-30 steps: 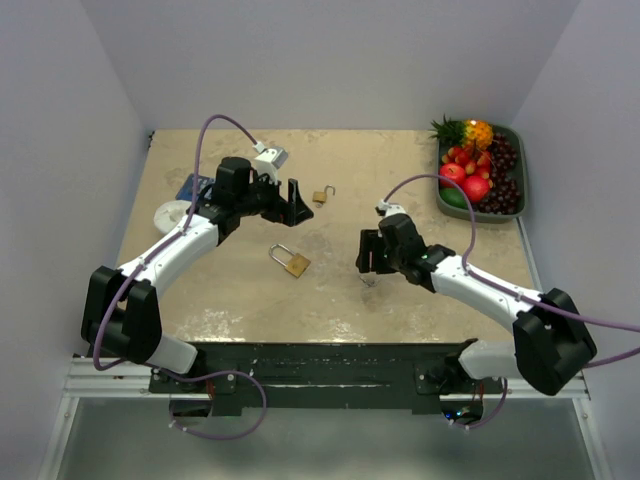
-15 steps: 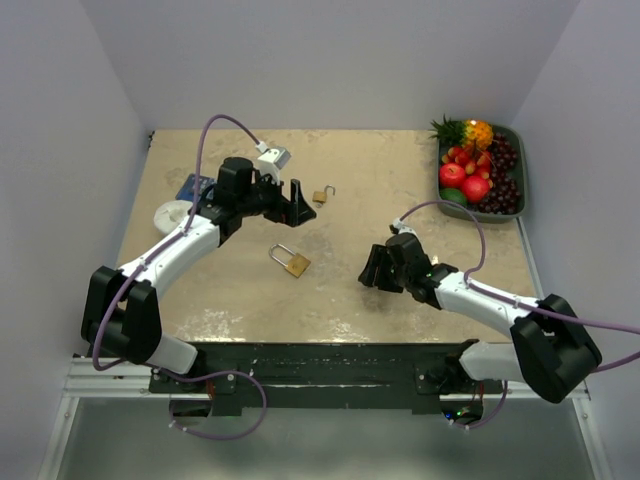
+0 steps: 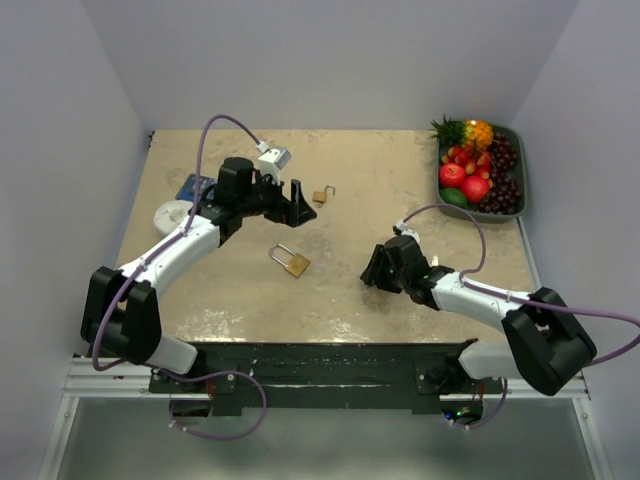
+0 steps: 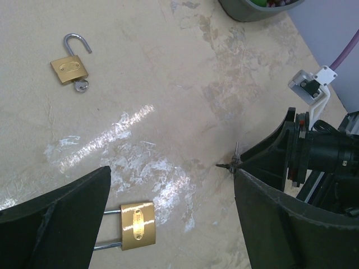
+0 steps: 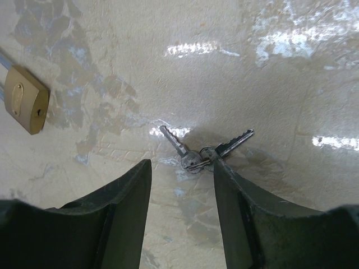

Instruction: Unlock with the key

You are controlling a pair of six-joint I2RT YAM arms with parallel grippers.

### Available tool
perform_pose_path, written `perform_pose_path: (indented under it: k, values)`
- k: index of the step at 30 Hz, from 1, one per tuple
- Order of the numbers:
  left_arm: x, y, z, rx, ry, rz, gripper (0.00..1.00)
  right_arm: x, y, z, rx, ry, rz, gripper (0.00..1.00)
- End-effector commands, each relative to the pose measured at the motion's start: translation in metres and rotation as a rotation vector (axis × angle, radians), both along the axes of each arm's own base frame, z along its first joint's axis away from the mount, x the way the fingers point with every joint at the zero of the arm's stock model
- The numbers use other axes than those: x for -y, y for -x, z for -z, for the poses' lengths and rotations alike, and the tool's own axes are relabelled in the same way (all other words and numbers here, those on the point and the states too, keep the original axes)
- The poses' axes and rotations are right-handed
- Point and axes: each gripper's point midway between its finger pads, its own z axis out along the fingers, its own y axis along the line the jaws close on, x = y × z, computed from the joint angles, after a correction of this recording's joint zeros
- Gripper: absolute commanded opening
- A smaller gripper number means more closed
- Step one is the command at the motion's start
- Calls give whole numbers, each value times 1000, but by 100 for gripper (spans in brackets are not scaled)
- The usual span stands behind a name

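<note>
Two keys on a ring lie flat on the table, also seen as a small dark key bunch in the left wrist view. My right gripper is low over them and open; its right fingertip touches the ring, and nothing is gripped. A shut brass padlock lies mid-table, left of my right gripper. My left gripper hovers wide open and empty above the padlock. A second padlock, shackle open with a key in it, lies further back.
A dark tray of fruit stands at the back right. A white round object and a blue item sit at the back left beside the left arm.
My right gripper has dropped down and come nearer over the keys, and its jaws have narrowed. The left arm has barely moved.
</note>
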Motion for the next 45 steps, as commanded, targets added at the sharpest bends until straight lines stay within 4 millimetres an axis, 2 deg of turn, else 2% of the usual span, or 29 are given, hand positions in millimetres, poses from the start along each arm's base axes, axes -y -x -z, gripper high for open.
perform_pose_path:
  k: [1, 6, 12, 19, 29, 37, 41, 45]
  values:
    - [3, 2, -21, 55, 36, 12, 94, 7, -15, -2, 60, 23, 71, 51]
    - [3, 2, -21, 55, 36, 12, 94, 4, -12, 2, 44, 24, 56, 46]
    - [3, 2, -21, 55, 37, 13, 94, 5, -11, 2, 48, 27, 66, 46]
    - [3, 2, -22, 59, 37, 12, 93, -3, -11, 3, 55, 51, 49, 42]
    - [3, 2, -21, 55, 38, 13, 94, 11, -9, 15, 49, 156, 78, 34]
    - [3, 3, -22, 57, 39, 15, 94, 3, -15, 22, 44, 192, 65, 28]
    - [3, 3, -23, 62, 38, 14, 94, 0, -14, 20, 43, 193, 57, 20]
    - [3, 3, -24, 63, 40, 15, 94, -2, -14, 11, 55, 182, 54, 18]
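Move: The right hand hovers low, fingers about half open, over the two keys on their ring: they lie about 2 cm ahead of it, level with it sideways, and some 2 cm below. The large padlock's body is roughly 16 cm to its left and 6 cm farther out. The small open padlock stands about 25 cm ahead and 12 cm left. From the idle left hand, the keys are about 8 cm back, 14 cm right and 18 cm down. Forward in small steps, about 2 cm in all, with 1 cm of sinking and a late shift of about 1 cm left, the right hand works its fingertips down to the keys at the ring. The fingers close from half open to roughly a fifth and pinch the key heads by the ring, gripper effort rising at the end; the hand's left side dips slightly, under 10 degrees. ##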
